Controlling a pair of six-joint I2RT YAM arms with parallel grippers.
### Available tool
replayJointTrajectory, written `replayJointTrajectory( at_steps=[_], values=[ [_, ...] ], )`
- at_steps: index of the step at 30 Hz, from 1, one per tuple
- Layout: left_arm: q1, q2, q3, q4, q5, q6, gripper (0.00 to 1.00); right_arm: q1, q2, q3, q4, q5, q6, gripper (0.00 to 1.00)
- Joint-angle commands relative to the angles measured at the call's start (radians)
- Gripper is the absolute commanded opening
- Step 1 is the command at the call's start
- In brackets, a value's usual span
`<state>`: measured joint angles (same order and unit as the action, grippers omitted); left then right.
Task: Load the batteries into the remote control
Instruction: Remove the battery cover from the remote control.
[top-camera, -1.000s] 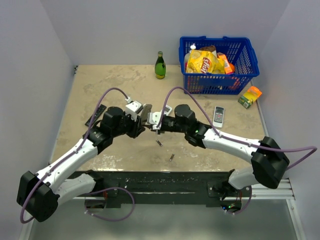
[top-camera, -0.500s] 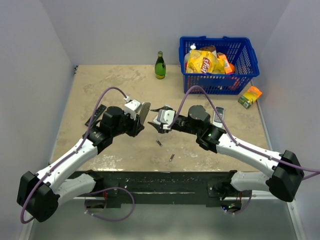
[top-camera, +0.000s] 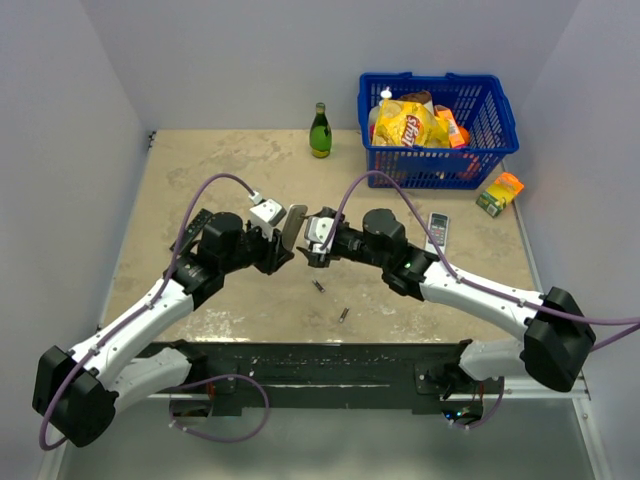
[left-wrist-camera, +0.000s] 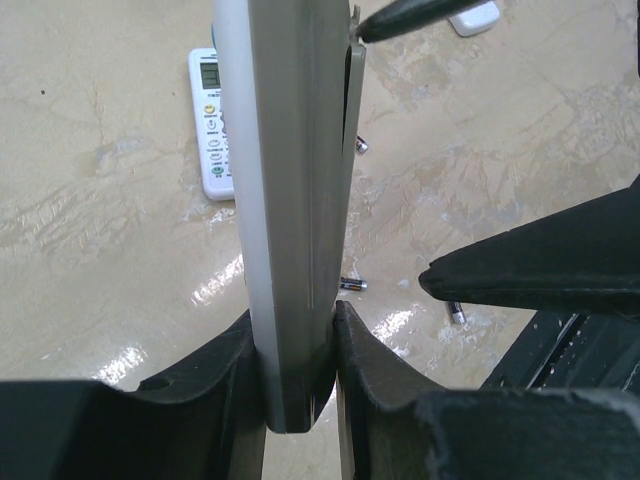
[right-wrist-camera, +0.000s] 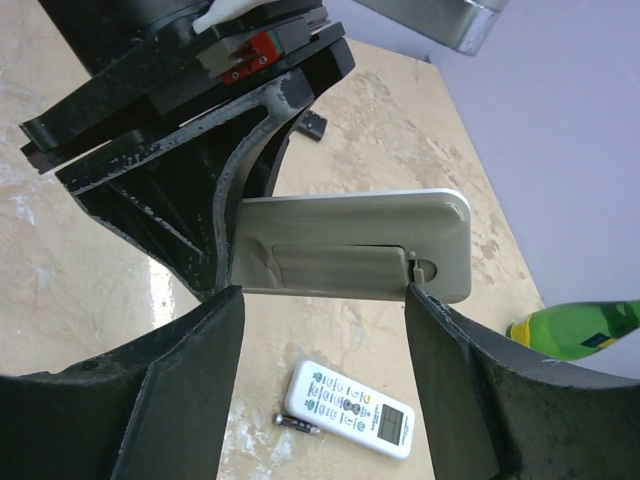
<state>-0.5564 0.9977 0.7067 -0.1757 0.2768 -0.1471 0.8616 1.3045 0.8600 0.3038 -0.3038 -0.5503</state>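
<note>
The remote control (top-camera: 294, 225) is held edge-on above the table, my left gripper (top-camera: 282, 246) shut on its lower end (left-wrist-camera: 292, 340). In the right wrist view its grey back (right-wrist-camera: 350, 245) and slightly open battery cover face the camera. My right gripper (right-wrist-camera: 322, 292) is open, its fingertips (right-wrist-camera: 232, 300) standing at either end of that cover, the right one near the latch. Two batteries (top-camera: 318, 286) (top-camera: 343, 315) lie on the table below the grippers; they also show in the left wrist view as battery (left-wrist-camera: 352, 285) and battery (left-wrist-camera: 457, 312).
A white remote (right-wrist-camera: 350, 408) with a battery (right-wrist-camera: 297, 424) beside it lies under the grippers. Another white remote (top-camera: 437, 232) lies to the right. A black strip (top-camera: 190, 230) lies at the left. A green bottle (top-camera: 320, 131), a blue basket (top-camera: 495, 150) and an orange box (top-camera: 500, 193) stand at the back.
My right gripper opened wider, drew back to the right, then came back left up to the remote control. The left gripper kept its hold and hardly moved.
</note>
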Motion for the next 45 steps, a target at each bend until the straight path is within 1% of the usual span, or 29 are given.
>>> replayJointTrajectory(
  at_steps=[1,10,23,32,35,36,38,39,42,43,45],
  values=[
    [0.006,-0.021,0.027,0.058,0.032,-0.003,0.0,-0.003,-0.011,0.05,0.06,0.04,-0.007,0.68],
    [0.007,-0.016,0.028,0.051,0.038,-0.003,0.0,-0.003,-0.016,0.04,0.092,0.052,0.001,0.69],
    [0.007,-0.013,0.028,0.053,0.048,-0.002,0.0,-0.003,0.007,0.06,0.064,-0.035,-0.016,0.6],
    [0.007,-0.016,0.028,0.054,0.059,0.001,0.0,-0.003,0.018,0.073,0.034,-0.035,-0.023,0.59],
    [0.006,-0.022,0.028,0.054,0.045,0.0,0.0,-0.003,0.018,0.077,0.015,-0.035,-0.026,0.54],
    [0.006,-0.024,0.028,0.053,0.039,-0.002,0.0,-0.004,0.016,0.077,0.009,-0.035,-0.026,0.49],
    [0.006,-0.025,0.028,0.053,0.032,-0.005,0.0,-0.003,0.016,0.076,0.0,-0.038,-0.026,0.43],
    [0.007,-0.027,0.027,0.053,0.018,-0.006,0.0,-0.003,0.015,0.073,-0.003,-0.038,-0.026,0.38],
    [0.006,-0.022,0.03,0.045,-0.011,-0.012,0.0,-0.003,0.007,0.067,-0.008,-0.044,-0.023,0.27],
    [0.007,-0.019,0.03,0.044,-0.017,-0.012,0.0,-0.003,0.007,0.063,-0.009,-0.044,-0.023,0.21],
    [0.007,-0.019,0.031,0.038,-0.027,-0.014,0.0,-0.003,0.001,0.063,-0.023,-0.047,-0.023,0.17]
  ],
)
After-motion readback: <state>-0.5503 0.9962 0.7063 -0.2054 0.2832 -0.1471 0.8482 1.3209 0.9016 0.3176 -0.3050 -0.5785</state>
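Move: The battery cover's middle is about 1 cm ahead of and 1 cm left of the right hand point, level with it; its latch end is about 2 cm ahead, 1 cm left and 2 cm up. The left gripper, holding the remote's lower end, is 2 cm back, 2 cm left and 6 cm below; from the left hand, the cover lies 3 cm ahead, 2 cm right and 6 cm up. A white remote lies some 20 cm ahead, 4 cm right and 20 cm below the right hand, and a battery 5 cm ahead, 3 cm right and 21 cm below that same hand. With its upper fingertip already at the latch, the right hand eases up about 1.5 cm along the remote's back and ends roughly 1 cm farther forward, its wrist nearly steady and still pointing left. Late in the rise its widely spread fingers close to a narrow gap, bringing the tips around the cover's free latch end to pinch it, while the left hand keeps its grip on the remote and barely shifts. ##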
